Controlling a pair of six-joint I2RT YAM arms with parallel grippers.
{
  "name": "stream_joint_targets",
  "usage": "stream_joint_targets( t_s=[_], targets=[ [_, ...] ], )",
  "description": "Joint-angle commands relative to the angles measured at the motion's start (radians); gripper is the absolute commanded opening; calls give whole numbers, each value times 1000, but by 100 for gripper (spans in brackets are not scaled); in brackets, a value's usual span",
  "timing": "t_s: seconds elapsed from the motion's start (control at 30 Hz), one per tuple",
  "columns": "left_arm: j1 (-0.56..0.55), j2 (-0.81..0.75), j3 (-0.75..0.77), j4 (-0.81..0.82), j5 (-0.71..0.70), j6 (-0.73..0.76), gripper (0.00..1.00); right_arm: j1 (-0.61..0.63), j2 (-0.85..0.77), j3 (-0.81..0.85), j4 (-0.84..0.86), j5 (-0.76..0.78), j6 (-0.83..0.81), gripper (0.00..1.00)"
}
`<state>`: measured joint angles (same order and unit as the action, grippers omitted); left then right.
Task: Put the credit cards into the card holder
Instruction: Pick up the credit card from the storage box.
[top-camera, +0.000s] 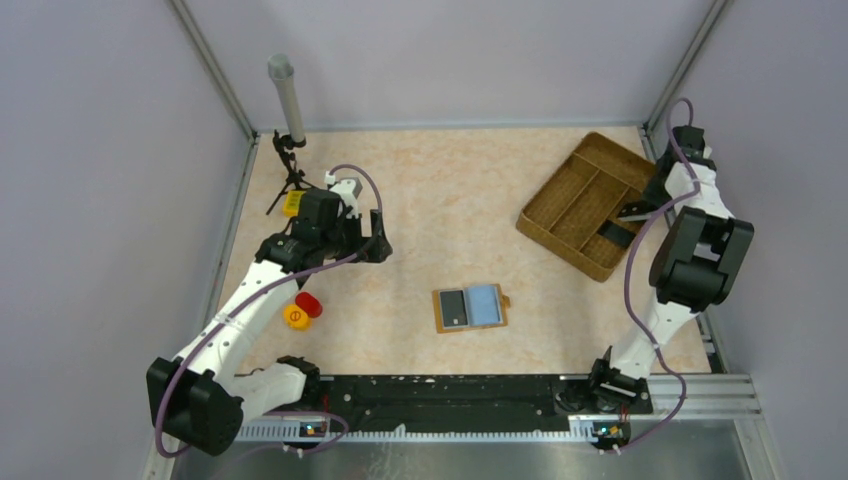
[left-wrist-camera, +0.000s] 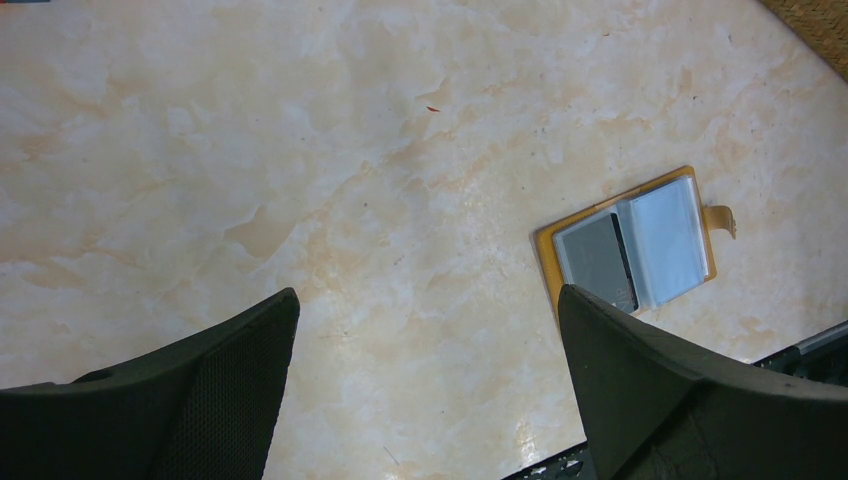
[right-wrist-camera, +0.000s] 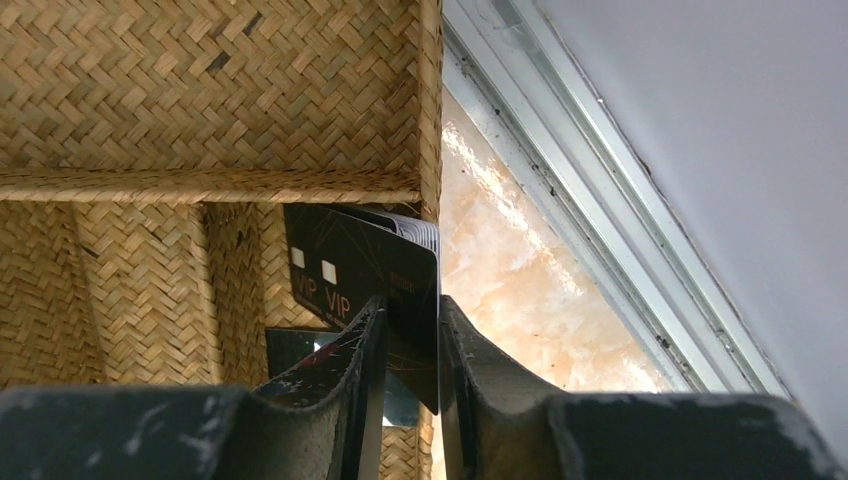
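The orange-tan card holder (top-camera: 470, 308) lies open mid-table, a dark grey card (top-camera: 455, 308) and a light blue card (top-camera: 485, 304) in its sleeves; the left wrist view shows it (left-wrist-camera: 630, 245) too. My left gripper (top-camera: 380, 245) hovers wide open over bare table (left-wrist-camera: 428, 300), left of the holder. My right gripper (right-wrist-camera: 412, 305) reaches into the woven tray's right end, its jaws drawn in close on a black "VIP" credit card (right-wrist-camera: 370, 260) leaning at the tray wall. Another dark card (right-wrist-camera: 300, 345) lies beneath it.
The brown woven compartment tray (top-camera: 560, 215) sits at the back right beside the metal frame rail (right-wrist-camera: 560, 230). A yellow and a red round cap lie near the left arm. A small tripod with a grey tube (top-camera: 288, 100) stands at the back left.
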<state>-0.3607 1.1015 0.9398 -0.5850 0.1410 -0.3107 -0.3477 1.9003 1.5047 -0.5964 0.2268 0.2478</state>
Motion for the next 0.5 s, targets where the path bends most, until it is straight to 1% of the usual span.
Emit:
stream_joint_targets(
  t_s=[0.0,0.07,0.13,0.27,0.37,0.47],
  targets=[
    [3,-22,-5,24,5,13,99,-11,-87,0,-5,19,-7,22],
    [4,-22,-5,24,5,13,99,-12,-102,0,-3,12,-8,20],
    [3,-22,-5,24,6,13,99,-12,-113,0,1,6,-8,15],
    [3,-22,-4,22,1,14,99,-12,-134,3,4,-9,-8,9],
    [3,-23,0,18,0,20,99,-9,-170,-5,14,-46,-2,0],
    [3,-24,1,19,27,41,99,12,-245,-11,17,-74,-7,0]
  ],
)
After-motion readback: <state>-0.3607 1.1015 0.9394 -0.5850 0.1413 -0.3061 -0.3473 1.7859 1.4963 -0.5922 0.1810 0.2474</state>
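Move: Between the right hand's still slightly parted fingers lies the top credit card at the storage box's right end, its middle about 2 cm left, 1 cm ahead and 1 cm below. A separate dark card lies some 5 cm left and 3 cm back, 4 cm below; the storage box's middle is about 10 cm left, 1 cm ahead. From the left hand, the credit card is roughly 52 cm right, 13 cm ahead and 13 cm below. Closing from about a quarter open to shut, the right hand's fingers pinch the edge of the top credit card while the hand climbs almost straight up, about 4.5 cm, away from the stack. A slight drift to the left comes late in the rise, and the fingertips tilt some 5 degrees outward as it goes. ##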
